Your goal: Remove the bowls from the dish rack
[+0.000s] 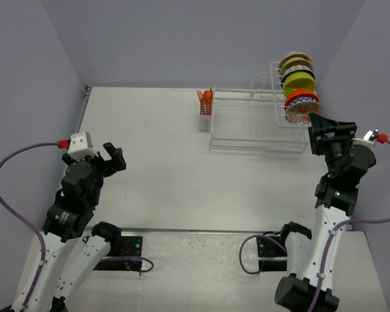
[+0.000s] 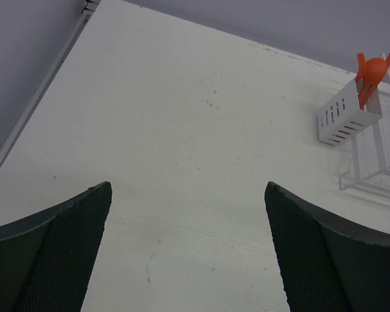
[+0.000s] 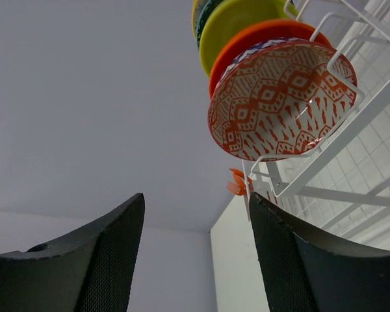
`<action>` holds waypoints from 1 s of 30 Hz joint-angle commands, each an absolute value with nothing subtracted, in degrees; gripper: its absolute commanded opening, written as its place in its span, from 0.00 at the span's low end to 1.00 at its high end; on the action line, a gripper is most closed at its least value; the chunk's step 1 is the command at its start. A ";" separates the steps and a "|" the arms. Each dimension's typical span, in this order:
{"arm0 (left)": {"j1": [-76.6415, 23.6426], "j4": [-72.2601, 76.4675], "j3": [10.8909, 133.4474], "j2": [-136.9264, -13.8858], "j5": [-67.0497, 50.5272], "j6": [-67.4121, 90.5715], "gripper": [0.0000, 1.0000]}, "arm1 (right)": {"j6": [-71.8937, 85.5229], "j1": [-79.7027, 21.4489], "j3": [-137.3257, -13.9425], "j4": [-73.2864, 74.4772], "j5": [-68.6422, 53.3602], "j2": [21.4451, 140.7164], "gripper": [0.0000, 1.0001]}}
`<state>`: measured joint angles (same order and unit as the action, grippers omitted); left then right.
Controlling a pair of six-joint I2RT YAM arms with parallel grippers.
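The bowls stand on edge in the tall slotted part of the white dish rack (image 1: pixel 247 140) at the back right. The orange-red patterned bowl (image 1: pixel 301 101) is nearest, then a plain orange one, then a lime-green one (image 1: pixel 299 81), with others behind. My right gripper (image 1: pixel 314 123) sits just in front of and below that nearest bowl. In the right wrist view the orange-red bowl (image 3: pixel 279 101) hangs above and right of the gripper (image 3: pixel 195 201), which is open and holds nothing. The lime-green bowl (image 3: pixel 240 26) shows behind it. My left gripper (image 1: pixel 114 159) is open over bare table at the left, also empty in its wrist view (image 2: pixel 187 188).
A small white cutlery basket (image 1: pixel 206 120) with orange utensils (image 1: pixel 206 97) hangs on the rack's left end, also seen from the left wrist (image 2: pixel 344 117). The rack's low flat section (image 1: pixel 244 130) holds nothing. Purple walls close in the table at the back and both sides.
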<state>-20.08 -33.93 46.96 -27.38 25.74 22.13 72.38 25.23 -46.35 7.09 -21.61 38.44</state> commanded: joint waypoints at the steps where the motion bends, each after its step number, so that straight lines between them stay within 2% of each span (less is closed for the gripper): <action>1: -20.30 -32.17 46.76 -26.98 24.52 22.59 1.00 | 76.03 26.37 -47.28 0.87 -27.86 40.77 0.66; 6: -20.30 -31.90 46.76 -26.54 23.56 22.41 1.00 | 76.46 26.89 -48.95 0.88 -28.92 45.87 0.64; 12: -20.30 -31.64 46.67 -25.49 23.47 22.41 1.00 | 74.62 26.89 -52.55 2.37 -24.79 49.56 0.54; 30: -20.30 -30.67 46.32 -24.96 21.18 21.80 1.00 | 72.95 26.89 -59.32 1.41 -19.60 60.46 0.47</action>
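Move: The patterned bowl at the near end of the row in the dish rack lies about 12 cm ahead of the right hand, neither left nor right of it, its middle some 8 cm lower. The orange bowl stands right behind, 4 cm farther out, and the green bowl about 9 cm beyond the patterned one, both in the same line and about as high as it. For the left hand, the patterned bowl is roughly 18 cm ahead and 62 cm to the right, about level in height. The patterned bowl is what the right hand closes in on: the hand reaches forward about 7.5 cm and drifts some 4.5 cm to the right, towards the bowl's right-hand side, dipping slightly on the way. Its fingers, set one above the other, draw from about two-thirds open to half open around nothing, while the hand tips down about 5 degrees. ##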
